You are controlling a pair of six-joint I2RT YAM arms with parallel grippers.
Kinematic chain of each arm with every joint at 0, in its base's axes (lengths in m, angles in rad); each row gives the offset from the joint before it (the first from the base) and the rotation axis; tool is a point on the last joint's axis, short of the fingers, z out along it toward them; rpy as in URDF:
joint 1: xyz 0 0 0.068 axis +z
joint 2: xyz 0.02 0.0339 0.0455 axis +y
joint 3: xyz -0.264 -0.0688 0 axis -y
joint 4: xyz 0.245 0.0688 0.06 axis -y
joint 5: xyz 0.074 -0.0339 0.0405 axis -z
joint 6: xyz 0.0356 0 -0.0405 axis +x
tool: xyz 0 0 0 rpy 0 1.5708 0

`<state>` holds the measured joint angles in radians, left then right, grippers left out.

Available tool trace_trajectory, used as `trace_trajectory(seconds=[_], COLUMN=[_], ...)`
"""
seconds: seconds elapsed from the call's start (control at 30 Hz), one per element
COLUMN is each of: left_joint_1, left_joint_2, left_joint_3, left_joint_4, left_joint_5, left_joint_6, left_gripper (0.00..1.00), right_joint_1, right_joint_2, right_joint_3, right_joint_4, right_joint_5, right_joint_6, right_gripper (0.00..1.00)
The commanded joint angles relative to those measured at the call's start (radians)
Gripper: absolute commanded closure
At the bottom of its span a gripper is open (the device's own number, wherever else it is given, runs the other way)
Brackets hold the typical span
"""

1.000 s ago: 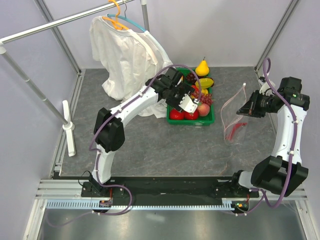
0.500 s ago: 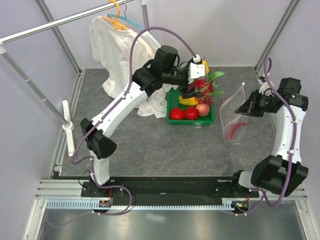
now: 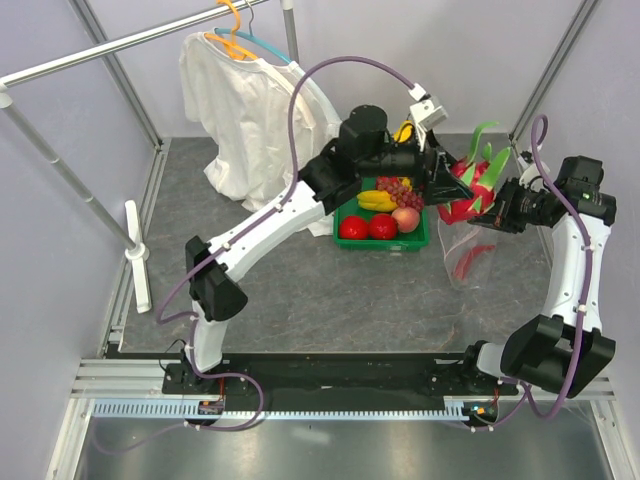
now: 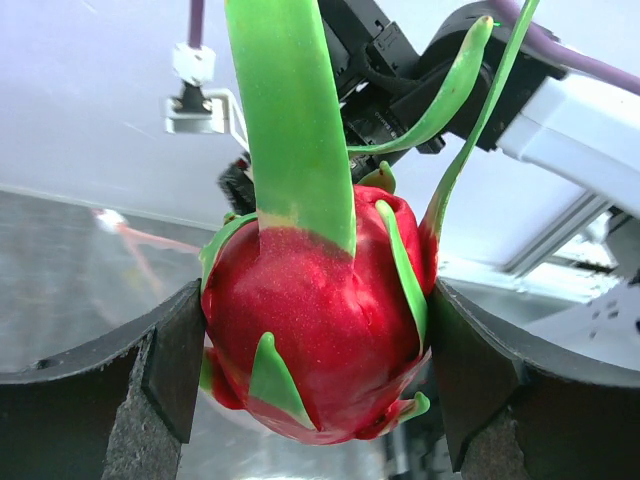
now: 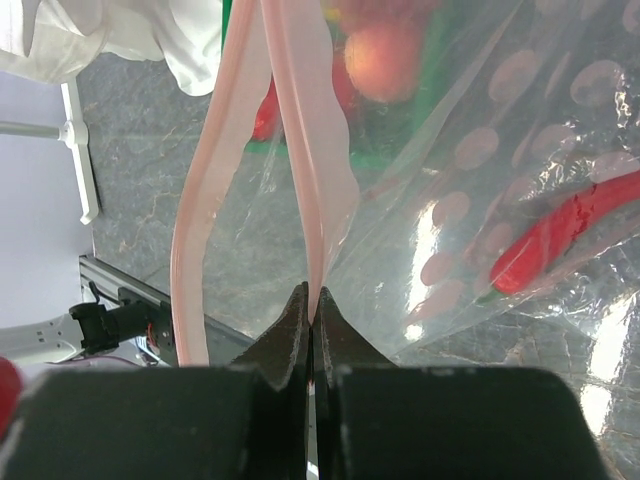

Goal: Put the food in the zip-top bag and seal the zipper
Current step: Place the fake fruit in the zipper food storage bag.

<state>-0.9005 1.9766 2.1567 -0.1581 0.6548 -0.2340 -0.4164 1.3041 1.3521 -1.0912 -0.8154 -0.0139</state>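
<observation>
My left gripper (image 3: 452,186) is shut on the pink-red dragon fruit (image 3: 468,192) and holds it in the air over the clear zip-top bag (image 3: 466,245), close to my right gripper (image 3: 498,214). In the left wrist view the dragon fruit (image 4: 320,320) fills the gap between both fingers (image 4: 165,370). My right gripper (image 5: 313,310) is shut on one side of the pale pink zipper strip (image 5: 300,120) and holds the bag's mouth (image 5: 480,150) open. A small red pepper (image 5: 560,235) lies inside the bag. The yellow banana bunch (image 3: 377,200) lies in the green tray (image 3: 385,243).
The tray also holds two round red fruits (image 3: 365,227), a peach (image 3: 405,218) and dark grapes (image 3: 398,187). A white shirt (image 3: 250,110) hangs on a rack at the back left. A white stand (image 3: 138,255) is by the left wall.
My left arm lifted the dragon fruit out of the tray and swung it right, up to the bag's mouth. The right arm held the bag still.
</observation>
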Motion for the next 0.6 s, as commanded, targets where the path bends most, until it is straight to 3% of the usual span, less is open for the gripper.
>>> trace_trajectory(seconds=[0.0,0.2,0.33,0.57], left_joint_1=[-0.034,-0.034,-0.034,-0.043], left_joint_2=[0.060,0.110,0.108,0.123], left_joint_3=[0.009,-0.026,-0.021,-0.006], left_joint_4=[0.154,0.120,0.022,-0.104], left_joint_5=[-0.067,-0.153,-0.347,-0.422], left_joint_6=[-0.203,-0.200,-0.146,-0.105], left_gripper=[0.62,0.62,0.62,0.65], right_joint_1=[-0.001,-0.002,-0.001,-0.002], right_joint_2=[-0.032,-0.042,-0.048,-0.045], right_joint_3=[0.015,0.044,0.059,0.065], right_joint_4=[0.027,0.010,-0.004,-0.012], right_joint_5=[-0.031,-0.033,-0.037,-0.060], right_joint_6=[0.012,0.005,-0.009,-0.012], right_gripper=[1.00,1.00,1.00,1.00])
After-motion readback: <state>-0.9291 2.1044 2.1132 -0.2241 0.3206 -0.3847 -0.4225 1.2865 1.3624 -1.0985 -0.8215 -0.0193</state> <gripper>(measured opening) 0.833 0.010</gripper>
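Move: Roughly 19 cm below the left hand, which already holds the dragon fruit, is the zip bag's open mouth, about 1 cm ahead and 2 cm to the right. The right fingertips pinching the rim are some 6 cm right, 2 cm ahead and 17 cm below; from them the mouth is about 4 cm left, 1 cm back and 2 cm lower. The red pepper in the bag lies some 9 cm right, 2 cm back and 36 cm below the left hand, the peach 4 cm left, 8 cm ahead and 34 cm below. Lowering the dragon fruit towards the bag's mouth, the left hand sinks about 11 cm, first edging right some 4 cm, then travelling forward 5 or 6 cm. Meanwhile its wrist turns, swinging the right-pointing fingers some 20 degrees counter-clockwise and dipping them slightly; they keep their grip. The right hand stays in place, still pinching the rim. ##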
